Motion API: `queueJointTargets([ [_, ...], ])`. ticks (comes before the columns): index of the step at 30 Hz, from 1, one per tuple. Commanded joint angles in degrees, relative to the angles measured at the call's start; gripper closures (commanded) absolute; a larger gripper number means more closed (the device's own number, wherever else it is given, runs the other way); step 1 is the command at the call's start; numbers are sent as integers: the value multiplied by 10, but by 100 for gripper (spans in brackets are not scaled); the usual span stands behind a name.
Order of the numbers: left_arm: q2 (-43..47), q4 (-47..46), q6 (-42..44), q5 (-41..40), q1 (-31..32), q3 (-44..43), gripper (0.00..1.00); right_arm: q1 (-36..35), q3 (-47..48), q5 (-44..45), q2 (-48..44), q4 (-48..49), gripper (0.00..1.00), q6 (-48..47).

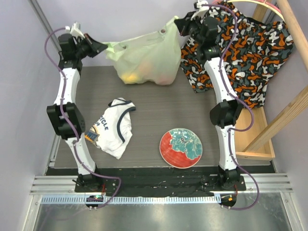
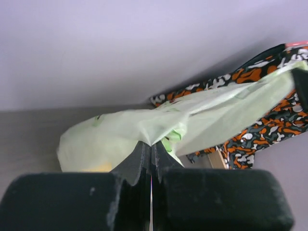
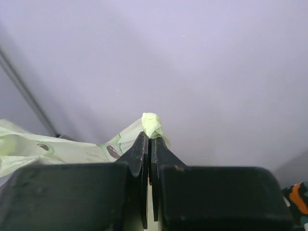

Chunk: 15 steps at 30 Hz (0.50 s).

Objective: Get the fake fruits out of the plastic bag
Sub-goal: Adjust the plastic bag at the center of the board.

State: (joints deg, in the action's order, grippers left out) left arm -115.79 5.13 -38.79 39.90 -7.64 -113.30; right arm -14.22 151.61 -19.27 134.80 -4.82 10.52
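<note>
The pale-green plastic bag [image 1: 144, 60] hangs stretched between both arms at the back of the table, its belly resting low. Inside it, blurred yellow, orange and red fake fruits [image 1: 139, 73] show through the film. My left gripper [image 1: 107, 46] is shut on the bag's left corner [image 2: 153, 139]. My right gripper [image 1: 177, 22] is shut on the bag's right handle [image 3: 152, 124], which pokes out bunched above its fingertips. The bag's film [image 2: 211, 113] runs taut toward the right in the left wrist view.
A white printed T-shirt [image 1: 114, 127] lies at the left front. A red plate with teal pattern [image 1: 181, 147] sits at the front centre. An orange camouflage cloth [image 1: 240, 53] drapes over a wooden frame [image 1: 284, 115] at the right. Walls stand close behind.
</note>
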Motion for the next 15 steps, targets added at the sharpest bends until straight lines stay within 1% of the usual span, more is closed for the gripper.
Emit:
queueJointTargets([
  [1, 13, -55, 45, -3, 11, -155, 100, -28, 45, 63, 13, 125, 99, -91],
  [3, 30, -55, 49, 12, 14, -171, 100, -17, 27, 55, -10, 135, 99, -119],
  [4, 39, -54, 51, 30, 17, -167, 100, -12, -17, 41, -49, 143, 99, -125],
  [5, 65, -39, 47, 41, 18, -156, 100, -1, -46, 34, -69, 143, 99, -130],
  [6, 80, -31, 42, 53, 20, -111, 100, 7, -79, 22, -94, 141, 99, -134],
  [7, 99, -28, 35, 63, 22, -79, 100, 12, -157, 5, -143, 129, 99, -145],
  [8, 115, -28, 26, 92, 24, -45, 100, 17, -205, -5, -174, 125, 99, -151],
  [9, 150, -21, 23, 103, 25, 27, 100, 28, -314, -12, -203, 120, 99, -159],
  [10, 165, -13, 21, 112, 32, 66, 100, 31, -371, -18, -231, 119, 99, -175],
  [11, 180, -7, 20, 126, 34, 107, 100, 33, -430, -18, -290, 119, 99, -184],
  [12, 206, 3, 20, 138, 39, 185, 100, 35, -485, -18, -317, 119, 98, -193],
  [13, 216, 13, 21, 147, 47, 220, 100, 35, -588, -23, -347, 115, 99, -206],
  [14, 230, 28, 27, 154, 52, 254, 100, 36, -633, -29, -394, 108, 99, -232],
  [15, 240, 63, 42, 163, 56, 311, 100, 36, -713, -27, -419, 103, 99, -241],
])
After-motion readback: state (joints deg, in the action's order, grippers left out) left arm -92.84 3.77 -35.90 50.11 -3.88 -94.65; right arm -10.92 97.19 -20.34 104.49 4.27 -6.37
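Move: Out past the far edge of the board, both hands already grip the plastic bag. The board's center lies about 20 cm back, 27 cm right and 33 cm below the left hand, and some 25 cm back, 15 cm left and 43 cm below the right. The bag's fruit-filled belly sags roughly 7 cm back, 20 cm right and 18 cm below the left hand. The white shirt is 28 cm back, 8 cm right of that hand, on the board. Swinging the held bag back over the board, the left hand first rises about 12 cm, tipping up, then draws back 13 cm and right 6 cm while sinking again, turning clockwise. The right hand hangs nearly still, then drops and pulls back some 10 cm each at most, drifting right and rolling its left side down. Both keep their pinch. ##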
